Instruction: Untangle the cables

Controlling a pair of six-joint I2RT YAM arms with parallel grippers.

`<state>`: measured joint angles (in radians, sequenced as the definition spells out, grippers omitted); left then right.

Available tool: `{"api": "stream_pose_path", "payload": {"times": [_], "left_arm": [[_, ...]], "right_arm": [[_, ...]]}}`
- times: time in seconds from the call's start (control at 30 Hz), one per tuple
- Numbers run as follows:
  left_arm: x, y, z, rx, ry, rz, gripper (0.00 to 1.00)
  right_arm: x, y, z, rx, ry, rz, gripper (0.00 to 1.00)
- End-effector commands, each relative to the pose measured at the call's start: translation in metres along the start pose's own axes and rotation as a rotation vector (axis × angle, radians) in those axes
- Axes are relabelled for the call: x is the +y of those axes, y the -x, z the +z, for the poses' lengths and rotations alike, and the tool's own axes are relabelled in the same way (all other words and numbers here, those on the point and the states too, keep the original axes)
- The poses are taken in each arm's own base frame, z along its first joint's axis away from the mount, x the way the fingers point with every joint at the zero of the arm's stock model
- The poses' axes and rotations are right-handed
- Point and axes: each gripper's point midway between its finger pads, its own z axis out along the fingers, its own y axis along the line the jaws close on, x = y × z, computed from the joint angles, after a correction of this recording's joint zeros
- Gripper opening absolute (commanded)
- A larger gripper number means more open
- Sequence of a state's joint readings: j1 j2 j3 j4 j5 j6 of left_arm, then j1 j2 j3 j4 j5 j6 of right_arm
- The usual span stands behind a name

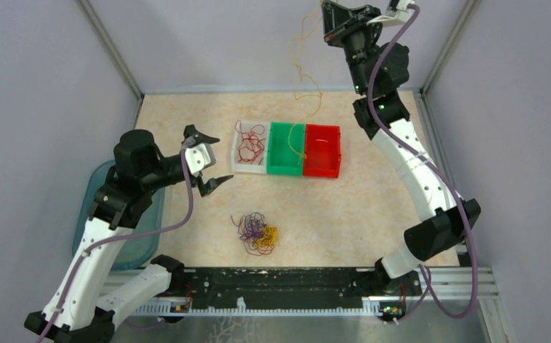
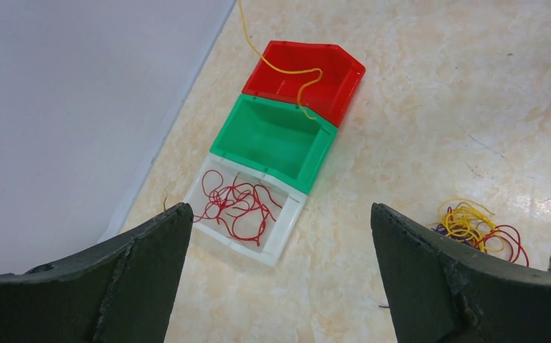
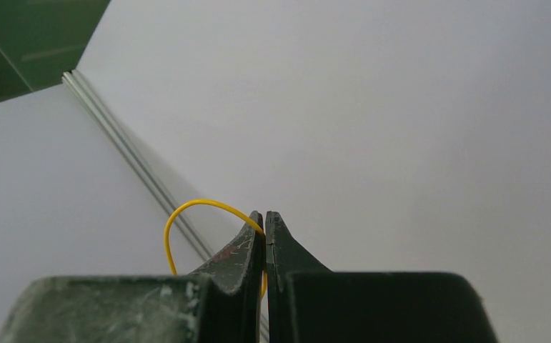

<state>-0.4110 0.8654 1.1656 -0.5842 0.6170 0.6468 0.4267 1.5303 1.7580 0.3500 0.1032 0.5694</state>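
Observation:
A tangle of red, yellow and dark purple cables (image 1: pixel 259 232) (image 2: pixel 476 225) lies on the table in front of the bins. My right gripper (image 1: pixel 333 27) (image 3: pixel 265 214) is raised high at the back, shut on a yellow cable (image 1: pixel 297 64) (image 3: pixel 186 207). This cable (image 2: pixel 286 71) hangs down in loose curls, and its lower end reaches the red and green bins. Several red cables (image 1: pixel 251 145) (image 2: pixel 236 204) lie in the white bin (image 1: pixel 249 170) (image 2: pixel 286 232). My left gripper (image 1: pixel 226 158) (image 2: pixel 279 207) hovers left of the white bin, open and holding nothing.
The green bin (image 1: pixel 285 171) (image 2: pixel 272 136) and the red bin (image 1: pixel 322 170) (image 2: pixel 336 75) stand in a row right of the white one. A teal tub (image 1: pixel 90 207) sits at the table's left edge. Grey walls close in the sides and back.

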Motion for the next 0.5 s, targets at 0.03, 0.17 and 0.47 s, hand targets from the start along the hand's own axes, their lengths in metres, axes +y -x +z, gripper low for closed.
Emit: {"api": "stream_pose_path", "payload": {"times": [0.03,0.17,0.47], "left_arm": [[0.000,0.012,-0.005,-0.037,0.008,0.015,1.00],[-0.001,0.012,-0.005,-0.037,0.007,0.013,1.00],[0.000,0.013,-0.006,-0.041,0.014,0.017,1.00]], "right_arm": [[-0.017,-0.025,0.002,0.036,-0.012,-0.020,0.00],[-0.032,-0.049,0.002,0.077,-0.031,-0.030,0.00],[-0.042,-0.072,0.005,0.108,-0.032,-0.044,0.00]]}}
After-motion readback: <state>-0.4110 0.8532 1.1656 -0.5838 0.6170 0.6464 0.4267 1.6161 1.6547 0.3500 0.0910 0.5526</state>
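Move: The right hand, holding the yellow cable high up, has the green box almost 60 cm below it, about 8 cm to its left and nearly level with it fore and aft, perhaps 1 cm ahead. The red box joins it on the right, some 3 cm right of the hand and 1 cm ahead; the white box with the red cables lies about 20 cm left, 1 cm ahead. From the idle left hand the green box is roughly 21 cm ahead, 14 cm right and 33 cm below. With the yellow cable still pinched in its shut fingers, the right hand sinks about 9 cm while reaching some 5 cm forward and drifting a little left, bringing the hanging length down towards the green box. The fingers, pointing forward and up, tip down by about 10 degrees along the way. ##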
